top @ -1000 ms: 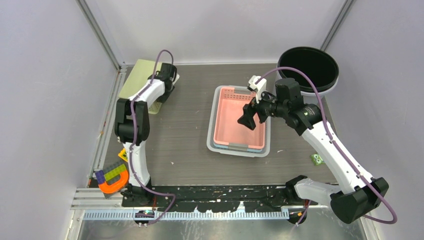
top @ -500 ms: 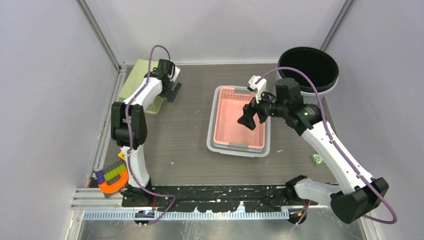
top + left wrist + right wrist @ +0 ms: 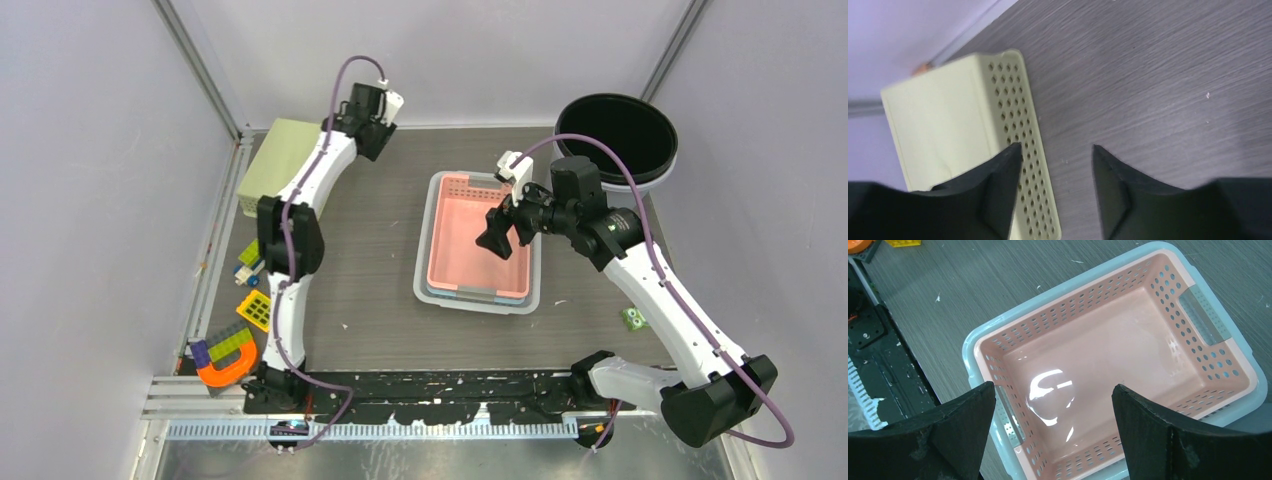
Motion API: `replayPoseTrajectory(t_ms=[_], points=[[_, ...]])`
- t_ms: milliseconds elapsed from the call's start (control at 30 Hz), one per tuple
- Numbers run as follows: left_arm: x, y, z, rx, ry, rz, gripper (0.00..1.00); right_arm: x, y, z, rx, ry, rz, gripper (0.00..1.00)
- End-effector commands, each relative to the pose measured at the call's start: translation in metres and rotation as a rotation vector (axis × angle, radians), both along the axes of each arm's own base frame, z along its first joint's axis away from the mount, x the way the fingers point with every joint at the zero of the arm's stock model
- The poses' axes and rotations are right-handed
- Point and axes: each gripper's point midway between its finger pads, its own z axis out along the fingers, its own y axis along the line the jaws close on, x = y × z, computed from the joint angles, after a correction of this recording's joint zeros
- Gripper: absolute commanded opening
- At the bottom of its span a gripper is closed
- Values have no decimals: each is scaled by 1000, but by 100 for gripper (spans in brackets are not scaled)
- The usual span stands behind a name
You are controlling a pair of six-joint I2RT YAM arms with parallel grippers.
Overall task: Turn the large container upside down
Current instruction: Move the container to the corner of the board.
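A large pale green container (image 3: 280, 160) lies at the back left with its solid bottom facing up and its perforated wall (image 3: 1020, 150) toward the middle of the table. My left gripper (image 3: 376, 143) hovers to its right near the back wall, open and empty (image 3: 1055, 147). My right gripper (image 3: 493, 243) hangs open over a pink basket (image 3: 460, 250) nested in a pale blue one (image 3: 425, 290). In the right wrist view the pink basket (image 3: 1108, 340) is empty between my spread jaws (image 3: 1053, 387).
A black round bin (image 3: 615, 135) stands at the back right. Toy bricks (image 3: 225, 355) and a yellow piece (image 3: 255, 308) lie by the left arm's base. A small green item (image 3: 632, 318) sits at the right.
My left gripper came away from the green container's right edge and rose toward the back right. The right arm has not moved.
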Motion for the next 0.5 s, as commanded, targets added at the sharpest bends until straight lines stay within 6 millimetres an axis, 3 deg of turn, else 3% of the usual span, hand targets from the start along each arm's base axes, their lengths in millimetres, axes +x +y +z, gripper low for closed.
replayPoseTrajectory(t_ms=[0,200,467], points=[[13,-2,-39,82,74,49,44,10,-2,3,-9,-51,-7,90],[43,8,-71,182,38,101,16,11,-2,-2,-18,-40,-9,90],[78,44,-83,397,-95,194,9,16,-3,-12,-35,-22,-16,90]])
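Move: The upturned green container's middle lies about 16 cm to the left hand's left, 4 cm ahead and 12 cm below. From that hand, the wheeled block toy is some 21 cm left and 21 cm back, and the pink container about 23 cm right and 16 cm back, both on the table. From the right hand, the green container is roughly 45 cm left, 32 cm ahead and 21 cm below. Left hand sinks about 13 cm beside the green container's right side, easing 4 cm forward, fingers closing nearly shut. ##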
